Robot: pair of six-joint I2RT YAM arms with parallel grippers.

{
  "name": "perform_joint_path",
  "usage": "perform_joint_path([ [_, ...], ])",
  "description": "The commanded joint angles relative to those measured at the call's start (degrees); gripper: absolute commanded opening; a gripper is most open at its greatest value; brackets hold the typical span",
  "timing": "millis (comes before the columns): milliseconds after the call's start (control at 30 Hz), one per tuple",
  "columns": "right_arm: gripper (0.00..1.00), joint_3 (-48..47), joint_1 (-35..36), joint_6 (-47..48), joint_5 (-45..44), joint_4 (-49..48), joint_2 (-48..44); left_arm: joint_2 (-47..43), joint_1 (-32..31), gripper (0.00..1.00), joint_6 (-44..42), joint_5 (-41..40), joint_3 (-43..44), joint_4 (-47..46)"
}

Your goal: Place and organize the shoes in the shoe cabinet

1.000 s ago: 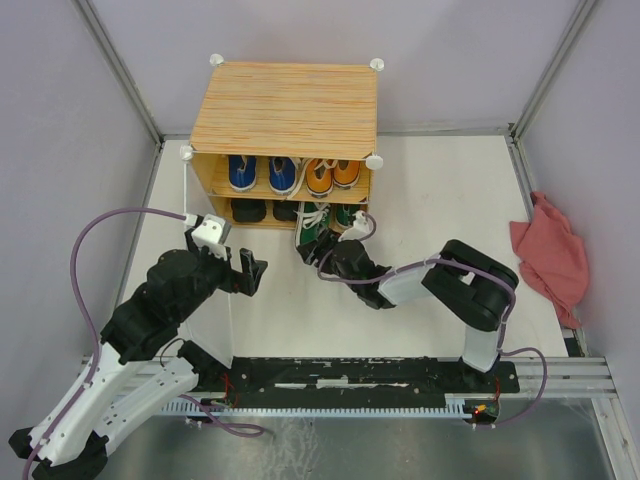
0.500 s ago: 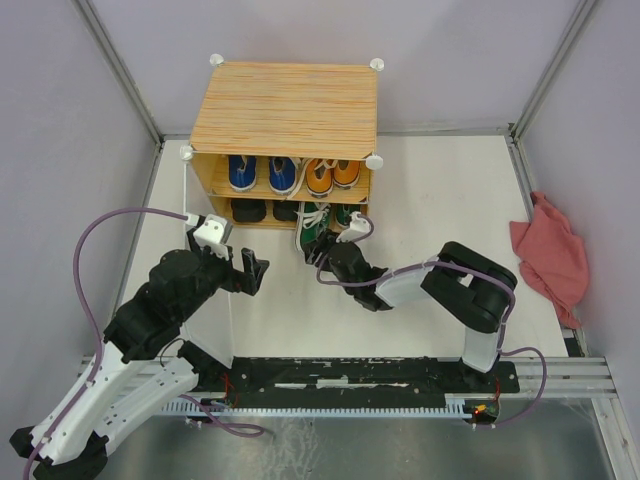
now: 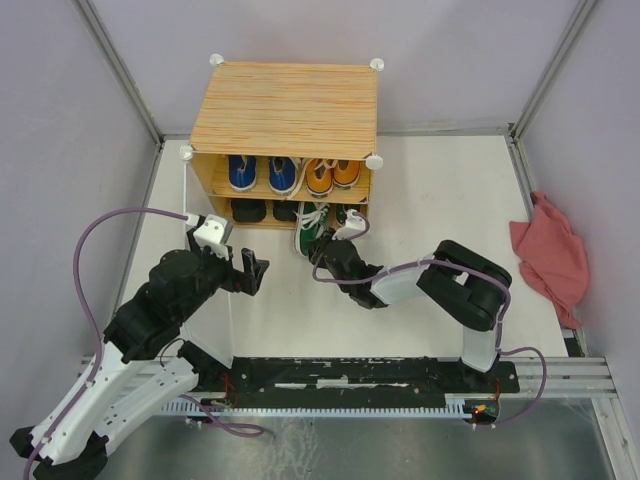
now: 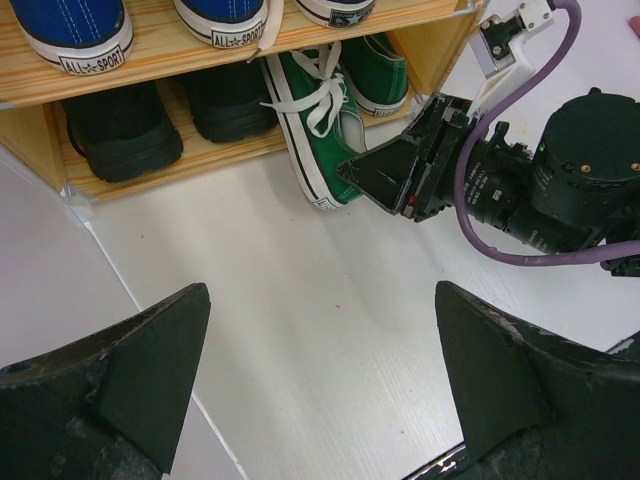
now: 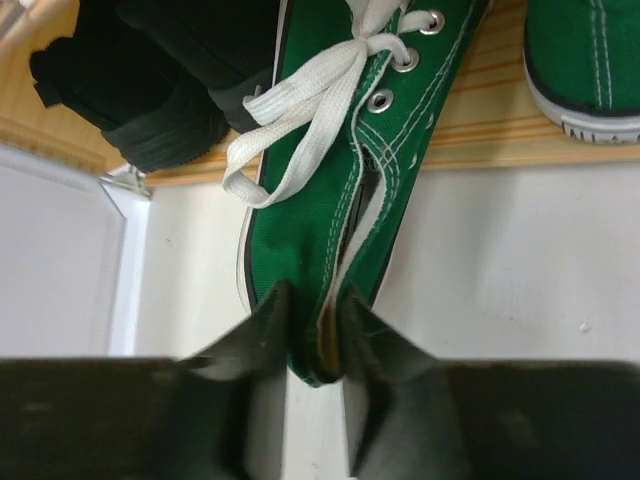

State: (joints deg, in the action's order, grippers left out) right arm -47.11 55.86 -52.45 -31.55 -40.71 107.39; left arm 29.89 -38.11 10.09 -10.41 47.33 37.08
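The shoe cabinet (image 3: 285,105) stands at the back with its front open. Blue sneakers (image 3: 260,172) and orange sneakers (image 3: 333,175) sit on its upper shelf, black boots (image 3: 262,210) at the lower left. One green sneaker (image 5: 585,60) rests on the lower shelf at the right. The other green sneaker (image 5: 330,200) lies toe-in, slanted, its heel out on the table. My right gripper (image 5: 312,330) is shut on that heel, one finger on each side. My left gripper (image 4: 320,370) hovers open over bare table, left of the green sneaker (image 4: 315,130).
The cabinet's white door (image 4: 50,300) is swung out toward me, beside my left gripper. A red cloth (image 3: 550,255) lies at the right edge of the table. Grey walls close in the back and both sides.
My right gripper has moved forward toward the cabinet and its fingers have closed onto the green sneaker's heel. The left arm has barely moved.
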Motion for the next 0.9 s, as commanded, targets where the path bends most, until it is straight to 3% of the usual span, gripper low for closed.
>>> perform_joint_path([
  [0, 0.20, -2.1, -0.4, 5.2, -3.3, -2.6, 0.4, -0.7, 0.2, 0.99, -2.2, -0.3, -0.7, -1.3],
  [67, 0.05, -2.6, -0.3, 8.7, -4.3, -1.5, -0.9, -1.0, 0.2, 0.99, -2.1, -0.3, -0.8, -1.4],
  [100, 0.02, -3.1, -0.4, 10.6, -4.9, -0.3, -1.7, -1.0, 0.2, 0.99, -2.1, -0.3, -0.8, -1.5],
  [400, 0.02, -7.3, -0.3, 32.0, -8.2, 4.5, -9.0, -2.2, 0.2, 0.99, -2.0, -0.6, -1.3, -1.8],
  [867, 0.02, -16.8, -1.5, 36.0, -14.1, 1.5, 0.8, -2.5, 0.3, 0.99, -2.1, -0.3, -1.3, -1.8],
])
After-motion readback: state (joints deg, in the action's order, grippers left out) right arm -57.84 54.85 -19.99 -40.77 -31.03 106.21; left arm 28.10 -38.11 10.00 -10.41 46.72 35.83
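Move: The right fingers straddle the heel tab of the outer green shoe, whose toe is already in the lower shelf; the shoe's middle lies about 10 cm ahead, 1 cm right and 2 cm below. The other green shoe sits some 15 cm ahead and 8 cm right, the nearer black shoe 15 cm ahead and 6 cm left. An orange shoe stands overhead, 14 cm ahead and 10 cm higher. From the left hand, the outer green shoe is some 22 cm ahead, 11 cm right, 19 cm below. Pinching the back of the heel, the right fingers first shut fully on the heel tab, then keep that grip while the hand rises some 5 cm and shifts about 2.5 cm right. It then drives about 3 cm farther forward, into the lower shelf. Meanwhile the wrist rolls about 30 degrees, left side dropping, and the fingers tip up slightly. ##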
